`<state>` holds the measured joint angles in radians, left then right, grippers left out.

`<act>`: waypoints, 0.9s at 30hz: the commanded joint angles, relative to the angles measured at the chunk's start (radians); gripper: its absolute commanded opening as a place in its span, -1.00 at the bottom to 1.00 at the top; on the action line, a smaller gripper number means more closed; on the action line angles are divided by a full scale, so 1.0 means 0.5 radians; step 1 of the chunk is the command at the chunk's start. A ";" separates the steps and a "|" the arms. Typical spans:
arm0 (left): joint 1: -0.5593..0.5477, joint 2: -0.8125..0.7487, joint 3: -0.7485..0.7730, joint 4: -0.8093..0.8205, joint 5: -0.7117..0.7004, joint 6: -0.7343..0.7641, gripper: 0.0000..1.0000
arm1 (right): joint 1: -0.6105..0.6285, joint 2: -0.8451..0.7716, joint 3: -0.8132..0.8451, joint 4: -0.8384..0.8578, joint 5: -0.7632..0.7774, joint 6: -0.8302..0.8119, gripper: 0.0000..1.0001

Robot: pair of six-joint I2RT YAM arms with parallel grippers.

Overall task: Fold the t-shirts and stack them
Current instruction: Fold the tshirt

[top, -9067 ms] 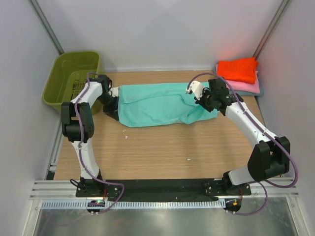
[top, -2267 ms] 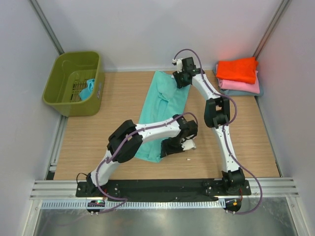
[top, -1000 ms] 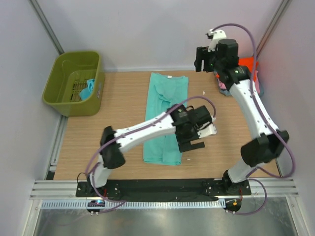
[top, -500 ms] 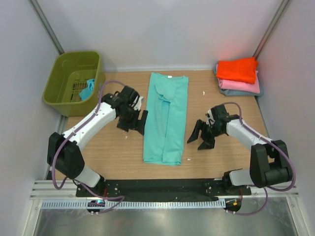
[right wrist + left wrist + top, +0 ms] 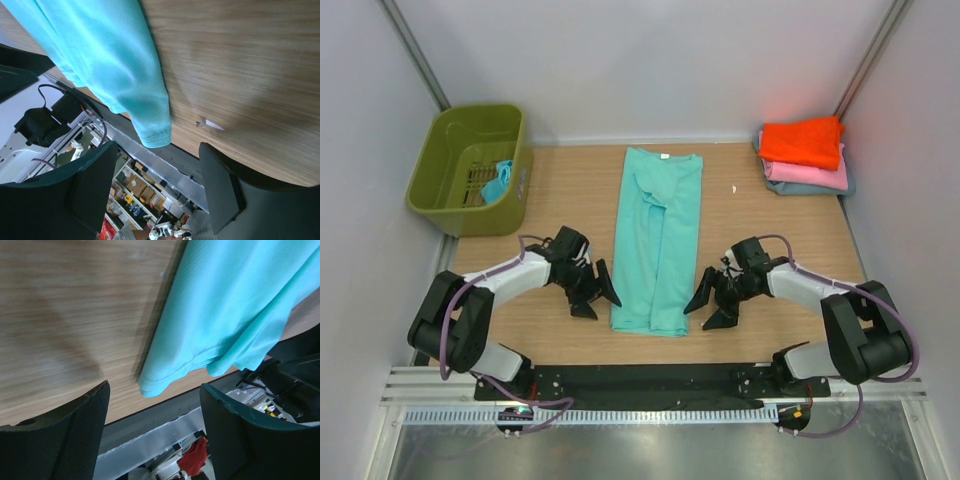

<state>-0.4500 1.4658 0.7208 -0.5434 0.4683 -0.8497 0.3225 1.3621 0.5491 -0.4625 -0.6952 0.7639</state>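
Observation:
A teal t-shirt (image 5: pixel 658 235), folded lengthwise into a long strip, lies flat in the middle of the table with its collar at the far end. My left gripper (image 5: pixel 596 297) is low beside the strip's near left corner, open and holding nothing. My right gripper (image 5: pixel 708 306) is open beside the near right corner. In the left wrist view the shirt's corner (image 5: pixel 152 385) lies just ahead of the gap between the fingers (image 5: pixel 75 440). In the right wrist view the other corner (image 5: pixel 156 134) lies ahead of the open fingers (image 5: pixel 222 185). Folded orange (image 5: pixel 803 141), pink (image 5: pixel 812 173) and grey-blue (image 5: pixel 790 188) t-shirts are stacked at the back right.
The olive-green basket (image 5: pixel 440 170) stands at the back left with a teal cloth (image 5: pixel 498 181) inside. A small white scrap (image 5: pixel 210 124) lies on the wood near the right gripper. The black base rail (image 5: pixel 640 380) runs along the near edge.
Both grippers have moved nearer along the shirt's sides, from about its middle down to its near corners. The left jaws have opened wide. The shirt has not moved.

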 commanded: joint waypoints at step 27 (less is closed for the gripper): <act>0.007 0.142 -0.135 0.255 0.085 -0.196 -0.10 | 0.235 0.233 -0.061 0.394 0.007 0.199 0.02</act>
<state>-0.4484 1.5230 0.6693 -0.4427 0.5037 -0.9394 0.4240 1.4677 0.5114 -0.2943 -0.6945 0.8635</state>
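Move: The folded t-shirt's near-left corner lies about 3 cm back and 3 cm to the right of the left gripper, some 3 cm lower. Its near-right corner is about 2 cm back and 3 cm to the left of the right gripper, some 4 cm below, with a small white scrap about 1 cm back and 1 cm to the right of that gripper. The t-shirt's far end is roughly 32 cm ahead of the left gripper and 12 cm to its right. Sink both grippers about 2 cm onto the t-shirt's two near corners, narrowing the fingers from roughly three-quarters to half open without shutting them. Slide the right one about 2 cm left as it goes down; let the left one ease forward 1.5 cm first, then draw back and down to its corner, wrists nearly still. ##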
